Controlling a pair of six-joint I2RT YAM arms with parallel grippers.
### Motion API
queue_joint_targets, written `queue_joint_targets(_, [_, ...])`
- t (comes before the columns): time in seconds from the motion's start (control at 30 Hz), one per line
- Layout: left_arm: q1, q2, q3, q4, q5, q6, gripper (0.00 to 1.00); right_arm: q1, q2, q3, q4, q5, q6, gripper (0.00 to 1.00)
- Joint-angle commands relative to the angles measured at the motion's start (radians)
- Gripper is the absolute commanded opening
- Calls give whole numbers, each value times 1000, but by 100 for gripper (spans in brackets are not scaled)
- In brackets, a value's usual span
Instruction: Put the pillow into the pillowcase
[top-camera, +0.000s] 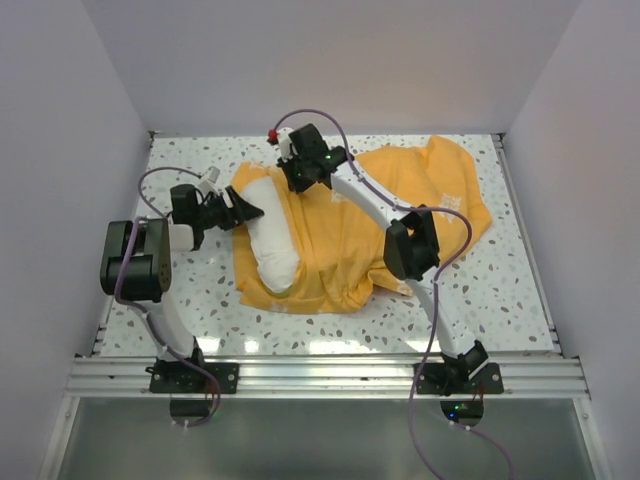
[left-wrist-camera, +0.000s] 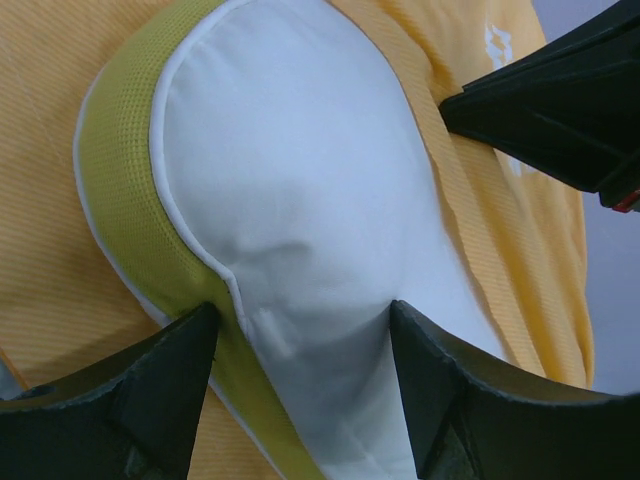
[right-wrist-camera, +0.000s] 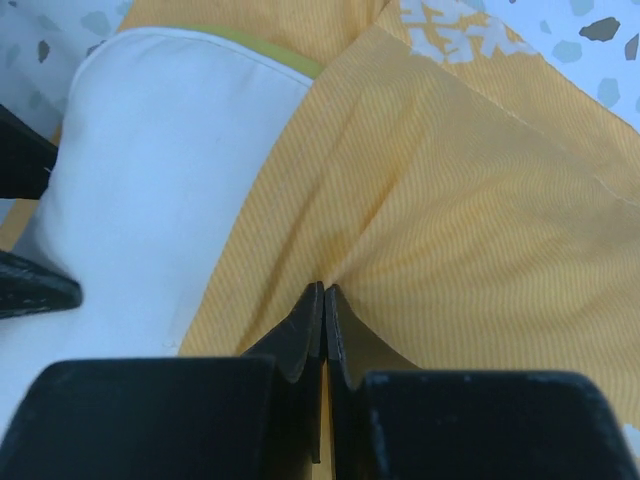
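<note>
The cream-white pillow (top-camera: 270, 240) lies on the left of the table, its right side tucked into the orange pillowcase (top-camera: 400, 210). My left gripper (top-camera: 248, 212) is open and straddles the pillow's bare upper-left end. In the left wrist view the pillow (left-wrist-camera: 290, 170) bulges between the wide fingers (left-wrist-camera: 170, 380), and its yellow-green strip (left-wrist-camera: 120, 190) runs under the left one. My right gripper (right-wrist-camera: 324, 287) is shut on a pinch of pillowcase (right-wrist-camera: 470, 230) cloth right beside the pillow (right-wrist-camera: 150, 170), at the case's opening edge. The right gripper (top-camera: 297, 182) reaches in from the far side.
The speckled table (top-camera: 500, 290) is boxed in by white walls at the back and both sides. An aluminium rail (top-camera: 330, 375) runs along the near edge by the arm bases. The pillowcase spreads toward the back right corner, with white print (right-wrist-camera: 460, 30) on it.
</note>
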Motion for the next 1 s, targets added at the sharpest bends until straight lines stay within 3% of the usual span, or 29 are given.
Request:
queue_joint_targets(0.0, [-27, 47, 22, 217, 49, -129, 71, 8, -118, -7, 95, -135, 29, 0])
queue_joint_targets(0.07, [-49, 57, 25, 255, 54, -151, 67, 11, -141, -15, 103, -178, 50, 0])
queue_joint_targets(0.23, [-119, 67, 25, 418, 132, -287, 26, 42, -202, -67, 132, -440, 174, 0])
queue_joint_targets(0.37, [-194, 95, 16, 820, 163, -557, 0, 125, -315, -180, 266, -626, 337, 0])
queue_joint_targets(0.5, [-213, 207, 23, 1112, 151, -899, 0, 206, -463, -306, 420, -652, 543, 0])
queue_joint_targets(0.53, [-213, 222, 20, 1183, 151, -929, 0, 208, -474, -331, 437, -645, 605, 0])
queue_joint_targets(0.63, [-216, 222, -6, 1132, 147, -910, 0, 217, -519, -383, 528, -614, 698, 0])
queue_joint_targets(0.83, [-236, 270, 15, 1240, 166, -1008, 0, 283, -553, -434, 636, -565, 875, 0])
queue_joint_targets(0.9, [-233, 268, 52, 1318, 183, -1088, 0, 287, -563, -446, 618, -566, 885, 0])
queue_joint_targets(0.97, [-218, 232, 57, 1406, 193, -1134, 0, 228, -557, -380, 536, -525, 744, 0])
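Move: Just beside the left fingertips, which stand open around its edge, the pillow lies folded with its middle some 5 cm back, 6 cm to the right and about 2 cm lower. The pillowcase's mouth edge, held by the right hand, is about 6 cm ahead and 11 cm right of the left hand. From the right hand the pillow's middle is roughly 11 cm back, 5 cm left and 5 cm lower; the left gripper is 6 cm back and 11 cm left. Closing on the pillow's edge, the left fingers drive about 11 cm to the right and some 5 cm up, into the pillowcase's mouth, the hand rolling its left side down. The right hand keeps its pinch on the mouth edge and sweeps it back, up and left, some 28 cm in all, over the left gripper, turning nearly 50 degrees. ##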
